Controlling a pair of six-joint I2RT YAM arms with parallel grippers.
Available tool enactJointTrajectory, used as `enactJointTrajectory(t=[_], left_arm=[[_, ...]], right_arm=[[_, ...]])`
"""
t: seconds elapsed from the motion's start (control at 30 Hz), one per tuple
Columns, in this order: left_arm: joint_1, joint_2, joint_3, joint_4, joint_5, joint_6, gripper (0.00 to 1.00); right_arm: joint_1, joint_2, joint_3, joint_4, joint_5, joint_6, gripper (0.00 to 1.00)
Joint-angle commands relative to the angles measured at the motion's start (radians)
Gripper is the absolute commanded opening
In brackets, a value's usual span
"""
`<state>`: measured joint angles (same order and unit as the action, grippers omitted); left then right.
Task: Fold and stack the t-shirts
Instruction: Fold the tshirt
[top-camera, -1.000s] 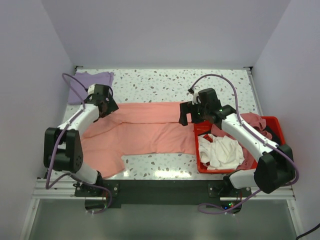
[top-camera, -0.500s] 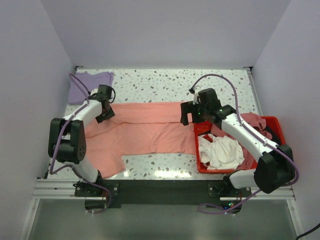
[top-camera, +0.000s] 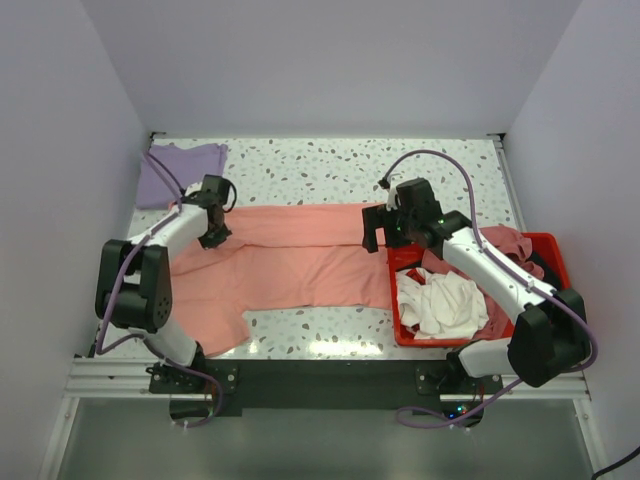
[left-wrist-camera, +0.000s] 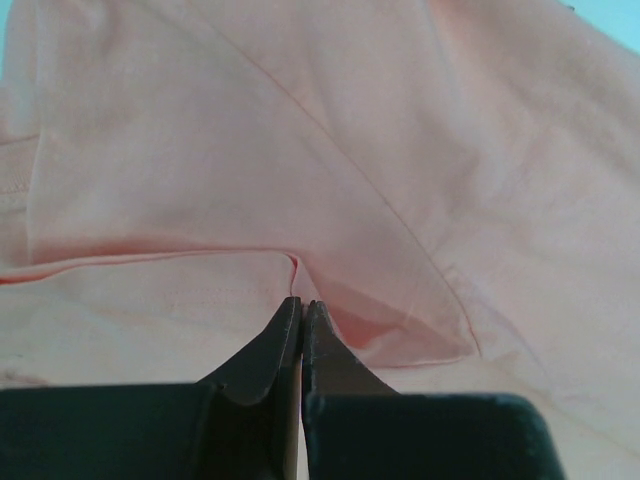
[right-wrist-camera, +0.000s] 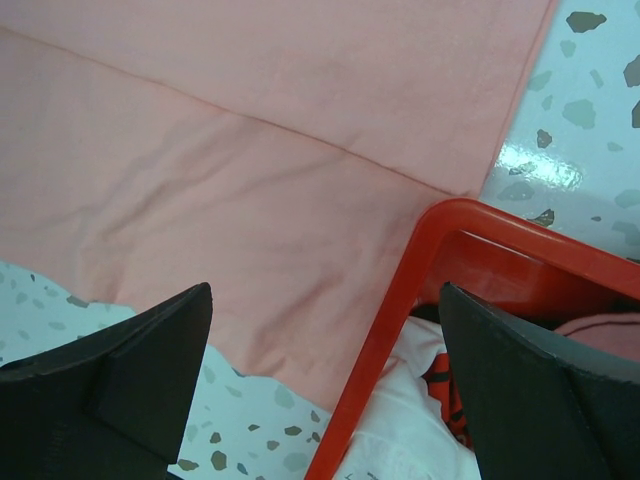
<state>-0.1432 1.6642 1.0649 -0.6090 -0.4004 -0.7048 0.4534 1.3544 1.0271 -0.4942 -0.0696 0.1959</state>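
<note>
A large salmon-pink t-shirt (top-camera: 290, 260) lies spread across the table, its right edge by the red bin. My left gripper (top-camera: 213, 232) rests on its upper left part; in the left wrist view the gripper (left-wrist-camera: 301, 302) is shut, with a small ridge of the salmon fabric (left-wrist-camera: 250, 150) pinched at its tips. My right gripper (top-camera: 375, 232) hangs open over the shirt's right edge. In the right wrist view this gripper (right-wrist-camera: 325, 290) spans the salmon cloth (right-wrist-camera: 250, 150) and the bin's corner. A lavender t-shirt (top-camera: 180, 165) lies at the back left.
The red bin (top-camera: 548, 243) stands at the right, its rim (right-wrist-camera: 400, 300) below my right gripper. It holds a crumpled white t-shirt (top-camera: 440, 300) and a dusty pink one (top-camera: 510, 245). Speckled tabletop (top-camera: 320, 165) shows behind the salmon shirt. Walls close in on both sides.
My left gripper has gone from open to shut on the salmon fabric, and its wrist has turned and shifted slightly. The right arm has stayed still.
</note>
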Motion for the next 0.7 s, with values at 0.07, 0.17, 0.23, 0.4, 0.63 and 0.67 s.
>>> enactJointTrajectory(t=[0.07, 0.17, 0.23, 0.4, 0.63, 0.67], left_arm=[[-0.028, -0.086, -0.039, -0.037, -0.041, -0.062, 0.0], [-0.045, -0.125, -0.063, -0.047, -0.038, -0.1, 0.0], [-0.053, -0.158, -0.089, -0.048, -0.032, -0.128, 0.0], [-0.075, -0.211, -0.144, -0.061, -0.034, -0.191, 0.0], [-0.099, -0.236, -0.197, -0.087, -0.044, -0.26, 0.0], [-0.105, -0.239, -0.204, -0.089, -0.051, -0.266, 0.0]], right_arm=[[0.002, -0.041, -0.002, 0.003, 0.014, -0.018, 0.99], [0.001, -0.037, -0.004, 0.006, 0.014, -0.016, 0.99], [0.002, -0.032, -0.004, 0.008, 0.013, -0.019, 0.99], [0.002, -0.024, -0.005, 0.011, 0.001, -0.016, 0.99], [0.002, -0.008, -0.013, 0.023, -0.006, -0.016, 0.99], [0.002, -0.005, -0.013, 0.025, -0.007, -0.018, 0.99]])
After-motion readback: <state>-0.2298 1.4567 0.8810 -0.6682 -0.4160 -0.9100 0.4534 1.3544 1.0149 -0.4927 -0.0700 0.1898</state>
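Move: The t-shirt's edge is already pinched in the left fingers just above the cloth. The near sleeve flap, the side it is drawn towards, lies about 19 cm back and 1 cm to the left; the shirt body's middle is some 7 cm back and 15 cm to the right. The folded purple shirt sits roughly 15 cm ahead and 7 cm left. From the idle right hand, that flap is about 40 cm left, 17 cm back and 11 cm below. The pinched upper-layer edge of the t-shirt is drawn back across the layer beneath, towards the near sleeve flap, by the left hand: about 5 to 6 cm back and some 2 cm to the right, in a low arc that rises about 1.5 cm and then sinks most of the way again. The shut fingers keep their hold, and the wrist turns only about 5 degrees counter-clockwise. ##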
